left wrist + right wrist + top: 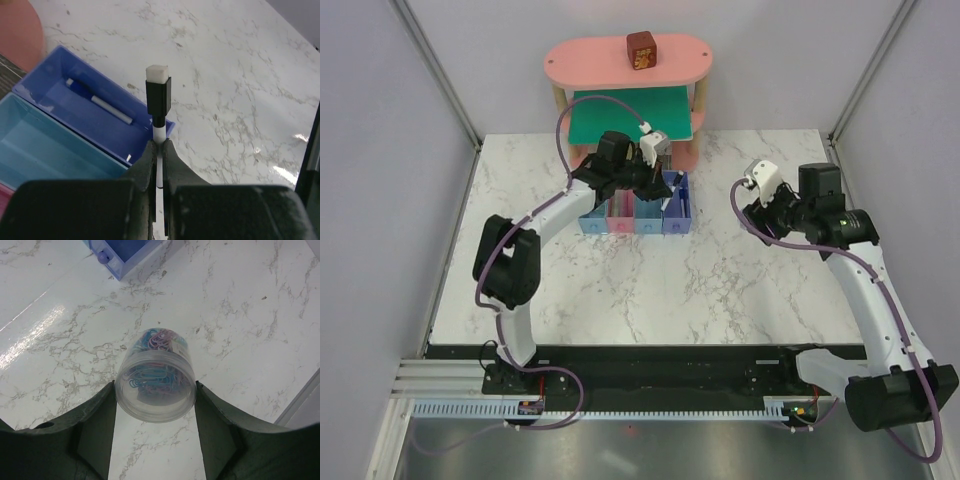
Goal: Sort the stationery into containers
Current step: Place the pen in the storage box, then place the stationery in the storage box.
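My left gripper (159, 147) is shut on a thin white pen with a black cap (159, 95). It holds the pen over the near corner of the violet-blue bin (55, 60). A white pen with a blue cap (97, 100) lies in that bin. The blue bin (30, 145) beside it shows nothing inside. My right gripper (155, 395) is shut on a clear round tub of coloured paper clips (156, 377), held above the marble. In the top view the row of four bins (620, 222) lies under my left gripper (658, 180). My right gripper (752, 212) is to their right.
A pink and green shelf unit (620, 100) stands behind the bins, with a dark red cube (641, 50) on top. The corner of the violet-blue bin (130, 252) shows at the top of the right wrist view. Grey walls close the sides.
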Available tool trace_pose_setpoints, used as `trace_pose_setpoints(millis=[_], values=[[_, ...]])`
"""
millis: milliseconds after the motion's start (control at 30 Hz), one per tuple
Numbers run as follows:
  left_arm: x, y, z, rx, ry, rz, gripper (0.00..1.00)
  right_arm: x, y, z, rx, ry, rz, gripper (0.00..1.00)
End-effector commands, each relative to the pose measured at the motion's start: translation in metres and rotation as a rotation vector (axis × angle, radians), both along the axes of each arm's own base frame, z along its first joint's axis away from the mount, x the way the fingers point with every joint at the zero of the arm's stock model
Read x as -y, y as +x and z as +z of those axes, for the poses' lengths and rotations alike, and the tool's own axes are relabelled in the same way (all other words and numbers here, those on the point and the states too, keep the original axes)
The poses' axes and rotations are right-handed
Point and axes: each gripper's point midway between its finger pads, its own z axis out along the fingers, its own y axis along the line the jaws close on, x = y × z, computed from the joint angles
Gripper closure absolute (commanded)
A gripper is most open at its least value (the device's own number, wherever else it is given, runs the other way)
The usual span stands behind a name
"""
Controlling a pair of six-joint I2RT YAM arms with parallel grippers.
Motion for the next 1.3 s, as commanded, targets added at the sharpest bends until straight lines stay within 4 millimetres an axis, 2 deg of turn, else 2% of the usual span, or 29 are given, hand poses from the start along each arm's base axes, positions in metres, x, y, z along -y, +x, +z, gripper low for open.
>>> trace_pose_setpoints(millis=[0, 100, 167, 233, 367, 400, 433, 533, 600, 633, 667, 767, 800, 867, 900, 933, 967, 1000, 1067, 1100, 1167, 1200, 1267], values=[[0.026, 0.032, 0.017, 0.046, -0.091, 0.078, 0.98, 0.001, 0.002, 0.019, 0.073, 0.023, -0.020, 0.71], [0.033, 0.041, 0.011, 0.051, -0.091, 0.098, 0.98, 0.003, 0.000, 0.021, 0.084, 0.015, -0.023, 0.71], [0.037, 0.047, -0.002, 0.048, -0.075, 0.109, 0.98, 0.004, -0.002, 0.022, 0.087, 0.015, -0.028, 0.71], [0.037, 0.052, -0.014, 0.046, -0.053, 0.125, 0.98, 0.003, -0.004, 0.021, 0.082, 0.019, -0.026, 0.71], [0.039, 0.061, -0.025, 0.073, -0.027, 0.121, 0.97, 0.003, -0.009, 0.024, 0.086, 0.024, -0.021, 0.71], [0.038, 0.063, -0.027, 0.077, -0.021, 0.123, 0.93, 0.003, -0.010, 0.025, 0.084, 0.021, -0.021, 0.72], [0.038, 0.064, -0.028, 0.080, -0.016, 0.121, 0.79, 0.004, -0.011, 0.026, 0.086, 0.020, -0.020, 0.72], [0.038, 0.063, -0.033, 0.087, 0.002, 0.109, 0.62, 0.002, -0.013, 0.028, 0.086, 0.025, -0.010, 0.72], [0.036, 0.062, -0.032, 0.091, 0.011, 0.105, 0.56, 0.000, -0.013, 0.029, 0.084, 0.031, -0.001, 0.72], [0.035, 0.061, -0.030, 0.095, 0.013, 0.100, 0.48, -0.001, -0.011, 0.028, 0.079, 0.032, 0.003, 0.72], [0.034, 0.060, -0.029, 0.102, 0.018, 0.096, 0.43, -0.002, -0.010, 0.028, 0.077, 0.035, 0.006, 0.72], [0.031, 0.056, -0.019, 0.132, 0.037, 0.080, 0.39, -0.006, -0.005, 0.031, 0.074, 0.050, 0.019, 0.72], [0.028, 0.054, -0.005, 0.155, 0.031, 0.081, 0.39, -0.009, -0.004, 0.032, 0.077, 0.060, 0.029, 0.72], [0.023, 0.046, 0.003, 0.174, 0.041, 0.062, 0.39, -0.012, 0.002, 0.031, 0.071, 0.071, 0.035, 0.73], [0.019, 0.038, 0.027, 0.211, 0.021, 0.054, 0.39, -0.015, 0.006, 0.033, 0.082, 0.082, 0.042, 0.73], [0.014, 0.028, 0.025, 0.207, 0.039, 0.037, 0.39, -0.017, 0.011, 0.030, 0.071, 0.088, 0.047, 0.73], [0.010, 0.021, 0.033, 0.219, 0.038, 0.026, 0.39, -0.019, 0.016, 0.030, 0.073, 0.098, 0.050, 0.73], [0.003, 0.007, 0.049, 0.240, 0.029, 0.015, 0.39, -0.024, 0.019, 0.031, 0.072, 0.112, 0.063, 0.73], [-0.010, -0.013, 0.058, 0.256, 0.060, -0.008, 0.39, -0.030, 0.032, 0.026, 0.061, 0.126, 0.075, 0.74], [-0.022, -0.025, 0.070, 0.275, 0.072, -0.004, 0.39, -0.034, 0.039, 0.023, 0.047, 0.132, 0.081, 0.74], [-0.046, -0.040, 0.055, 0.265, 0.166, 0.022, 0.40, -0.045, 0.048, 0.022, 0.053, 0.141, 0.110, 0.74], [-0.058, -0.050, 0.075, 0.341, 0.182, 0.025, 0.41, -0.049, 0.055, 0.016, 0.042, 0.137, 0.119, 0.74], [-0.084, -0.066, 0.061, 0.353, 0.286, 0.036, 0.42, -0.064, 0.061, 0.016, 0.049, 0.130, 0.159, 0.73]])
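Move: The black-capped pen, already pinched in the left hand, is bound for the storage box's dark blue compartment, whose middle lies about 6 cm ahead, 4 cm right and 9 cm below. The blue pen inside is roughly 7 cm ahead and 5 cm right; the teal compartment some 6 cm ahead and 3 cm left. From the right hand, holding the paperclip jar, the dark blue compartment is around 11 cm ahead, 15 cm left and 15 cm below. The pen goes forward and right, then mostly down into the dark blue compartment, about 5 cm forward, 3 cm right and 6 cm down in all, before the left fingers open and let go. The emptied left hand then climbs some 12 cm, drawing back and left. The right hand keeps the jar, easing up and back a little, then moving forward and left with a slight drop towards the box. ##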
